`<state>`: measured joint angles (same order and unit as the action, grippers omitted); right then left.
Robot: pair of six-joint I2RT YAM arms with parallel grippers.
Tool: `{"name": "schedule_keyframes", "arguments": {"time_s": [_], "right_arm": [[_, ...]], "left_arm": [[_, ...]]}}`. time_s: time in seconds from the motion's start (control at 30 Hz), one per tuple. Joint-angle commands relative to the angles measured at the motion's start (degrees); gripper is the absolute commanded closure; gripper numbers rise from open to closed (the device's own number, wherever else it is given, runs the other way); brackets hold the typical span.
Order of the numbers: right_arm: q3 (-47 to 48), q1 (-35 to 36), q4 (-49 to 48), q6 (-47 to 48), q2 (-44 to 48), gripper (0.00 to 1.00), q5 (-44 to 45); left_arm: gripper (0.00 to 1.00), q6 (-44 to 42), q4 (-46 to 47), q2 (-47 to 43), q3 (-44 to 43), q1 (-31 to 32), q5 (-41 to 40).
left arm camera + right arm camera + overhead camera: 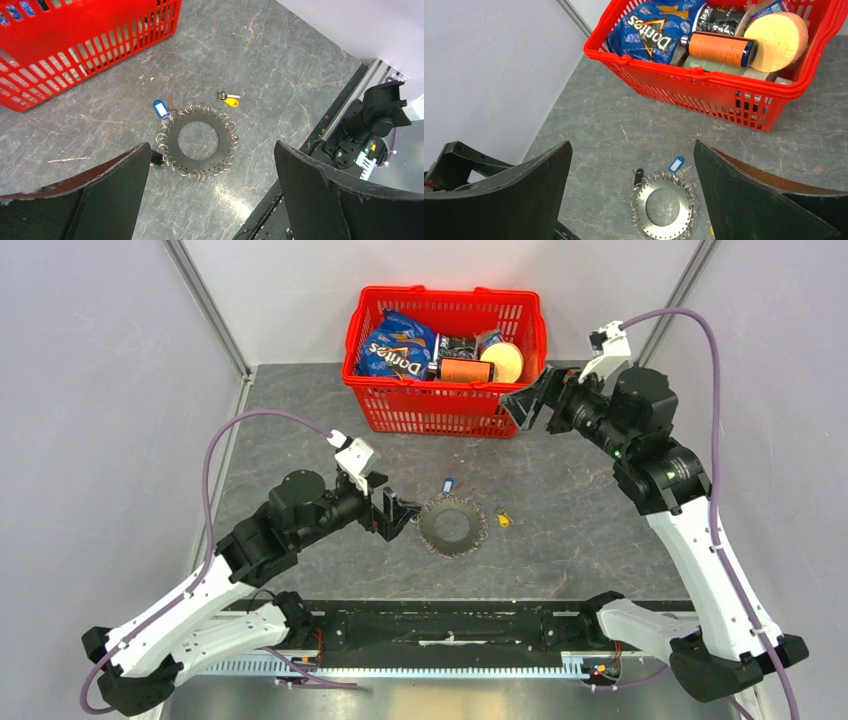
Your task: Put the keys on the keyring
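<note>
The keyring (452, 526) is a flat dark disc with a hollow centre, fringed with small wire rings, lying mid-table. A blue-tagged key (447, 483) lies just beyond its far edge, and a yellow-headed key (502, 519) lies at its right. My left gripper (395, 512) hovers at the ring's left edge, open and empty. In the left wrist view the keyring (198, 141), blue key (160, 108) and yellow key (231, 101) show between the spread fingers. My right gripper (525, 405) hangs open by the basket's right front corner, looking down on the keyring (664, 206) and blue key (676, 164).
A red basket (445, 390) with a chip bag, an orange can and a yellow sponge stands at the back centre. A small black tag (638, 176) lies against the ring's left side. Walls close the table's left and right sides; the arms' base rail runs along the near edge.
</note>
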<state>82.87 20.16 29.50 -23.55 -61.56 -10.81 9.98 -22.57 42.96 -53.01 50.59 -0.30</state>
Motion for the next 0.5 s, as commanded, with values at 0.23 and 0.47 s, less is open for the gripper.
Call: {"name": "schedule_keyframes", "arguments": {"time_s": [0.23, 0.47], "right_arm": [[-5.0, 5.2, -16.6, -17.2, -1.3, 0.01, -15.1], [-9.0, 9.0, -40.9, -38.6, -5.8, 0.01, -24.2]], "left_arm": [[0.02, 7.5, 12.2, 1.3, 0.6, -0.3, 6.7], [0.01, 21.1, 30.4, 7.8, 3.0, -0.2, 2.0]]}}
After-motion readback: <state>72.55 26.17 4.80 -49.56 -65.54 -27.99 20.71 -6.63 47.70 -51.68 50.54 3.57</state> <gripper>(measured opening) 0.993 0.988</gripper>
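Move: The keyring, the large ring ringed with small loops, is about 6 cm ahead and 8 cm right of the left hand, 28 below. The yellow key is 7 ahead and 19 right, the blue-tagged key 14 ahead and 8 right, the black key 8 straight ahead. From the right hand, the keyring is about 13 cm left, 7 back and 40 below, the yellow key 5 back and 3 left; the red basket's middle stands 23 ahead and 14 left. Sweeping left, high above the table and in front of the basket, the right hand travels about 10 cm inward while its wrist turns some 30 degrees, swinging counter-clockwise with its left side rising. The left hand, after a brief hover, goes right and up, about 4 and 3.5 cm, rolling its left side down, so the two hands close in on each other. Both grippers stay wide open and empty. ##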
